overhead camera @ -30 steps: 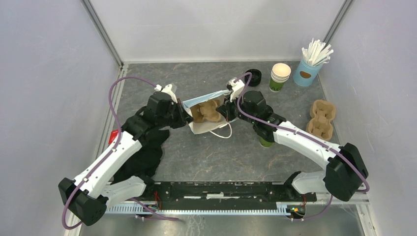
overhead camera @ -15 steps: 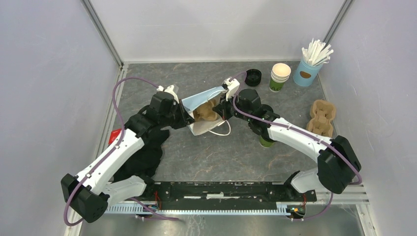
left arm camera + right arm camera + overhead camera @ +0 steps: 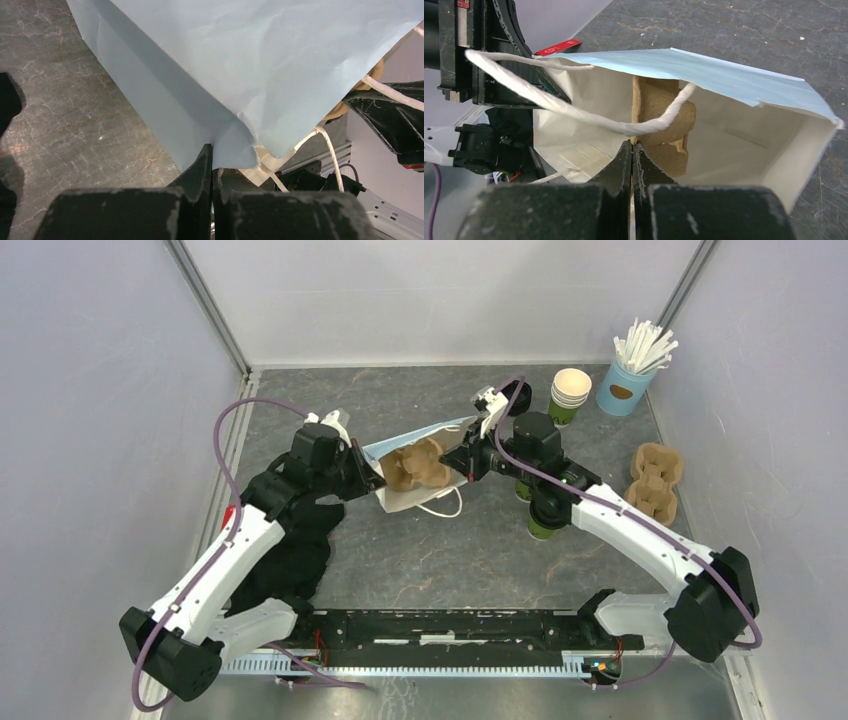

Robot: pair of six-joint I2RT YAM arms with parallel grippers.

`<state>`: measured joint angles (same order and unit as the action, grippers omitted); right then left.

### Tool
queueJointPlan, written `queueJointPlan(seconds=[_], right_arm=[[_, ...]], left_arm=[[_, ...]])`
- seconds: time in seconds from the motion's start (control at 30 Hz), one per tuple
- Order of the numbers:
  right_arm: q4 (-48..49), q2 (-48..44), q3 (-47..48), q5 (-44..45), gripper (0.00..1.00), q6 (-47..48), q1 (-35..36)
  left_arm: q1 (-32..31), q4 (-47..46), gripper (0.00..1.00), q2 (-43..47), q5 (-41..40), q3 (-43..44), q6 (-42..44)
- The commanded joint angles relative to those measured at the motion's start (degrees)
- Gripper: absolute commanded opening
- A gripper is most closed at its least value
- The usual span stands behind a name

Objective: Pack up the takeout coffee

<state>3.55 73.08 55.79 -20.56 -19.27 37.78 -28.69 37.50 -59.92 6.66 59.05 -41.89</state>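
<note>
A light-blue paper bag [image 3: 425, 432] is held up mid-table, mouth facing right. My left gripper [image 3: 372, 478] is shut on the bag's folded edge [image 3: 235, 150], with the jaws [image 3: 212, 150] pinching the paper. A brown cardboard cup carrier [image 3: 420, 465] sits inside the bag mouth. My right gripper [image 3: 462, 462] is shut on the carrier's edge [image 3: 664, 115], its tips [image 3: 631, 146] under the white cord handle [image 3: 574, 114]. One green cup of the takeout coffee [image 3: 541, 530] stands under my right forearm, mostly hidden. A second dark-topped cup [image 3: 522, 490] shows beside it.
At the back right are a stack of lidless cups [image 3: 570, 395], loose black lids [image 3: 516, 397] and a blue holder of white stirrers [image 3: 630, 380]. Spare brown carriers [image 3: 655, 480] lie at the right. A black cloth [image 3: 290, 560] lies under the left arm.
The right gripper pushed left with the carrier, then drew back right. The left gripper shifted slightly left, stretching the bag wider. Both grips held.
</note>
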Motion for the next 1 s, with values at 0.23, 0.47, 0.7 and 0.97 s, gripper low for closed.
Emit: queueJointPlan(seconds=[0.23, 0.47, 0.7, 0.97], right_arm=[[-9.3, -3.3, 3.6, -4.8, 0.00, -7.3, -0.7], [-19.0, -0.7, 7.1, -6.0, 0.00, -13.6, -1.0], [-14.0, 2.9, 3.6, -8.6, 0.00, -18.9, -1.2], [-19.3, 9.0, 9.4, -2.3, 0.00, -11.1, -0.6]], left_arm=[[0.3, 8.9, 0.02, 1.7, 9.2, 8.2, -5.3], [0.4, 12.5, 0.02, 0.2, 11.6, 9.3, -8.7], [0.5, 8.0, 0.02, 1.4, 11.9, 3.7, -11.4], [0.4, 8.1, 0.02, -0.1, 11.9, 3.4, -9.3]])
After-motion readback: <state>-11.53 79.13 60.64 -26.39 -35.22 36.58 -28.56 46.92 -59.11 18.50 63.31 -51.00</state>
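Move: The brown cup carrier sits inside the paper bag, whose rim both hands already pinch. From the left hand it is about 6 cm right, 5 cm ahead and 8 cm down; from the right, some 10 cm left, 5 cm ahead and 10 cm down. On the table, 20 cm below the right hand, one lidded cup stands level and 17 cm right, another 8 cm ahead and 13 cm right. The black cloth is about 22 cm left, 6 cm back and 20 cm below the left hand. Keep both closed grippers pinching opposite sides of the bag's rim and swing the mouth over to face forward. Draw the left hand back about 5 cm, bobbing up and partly down again while tilting it slightly. Pull the right hand back, then ease it partly forward as it sinks, rolling it some 30 degrees so its forward side tips down. ##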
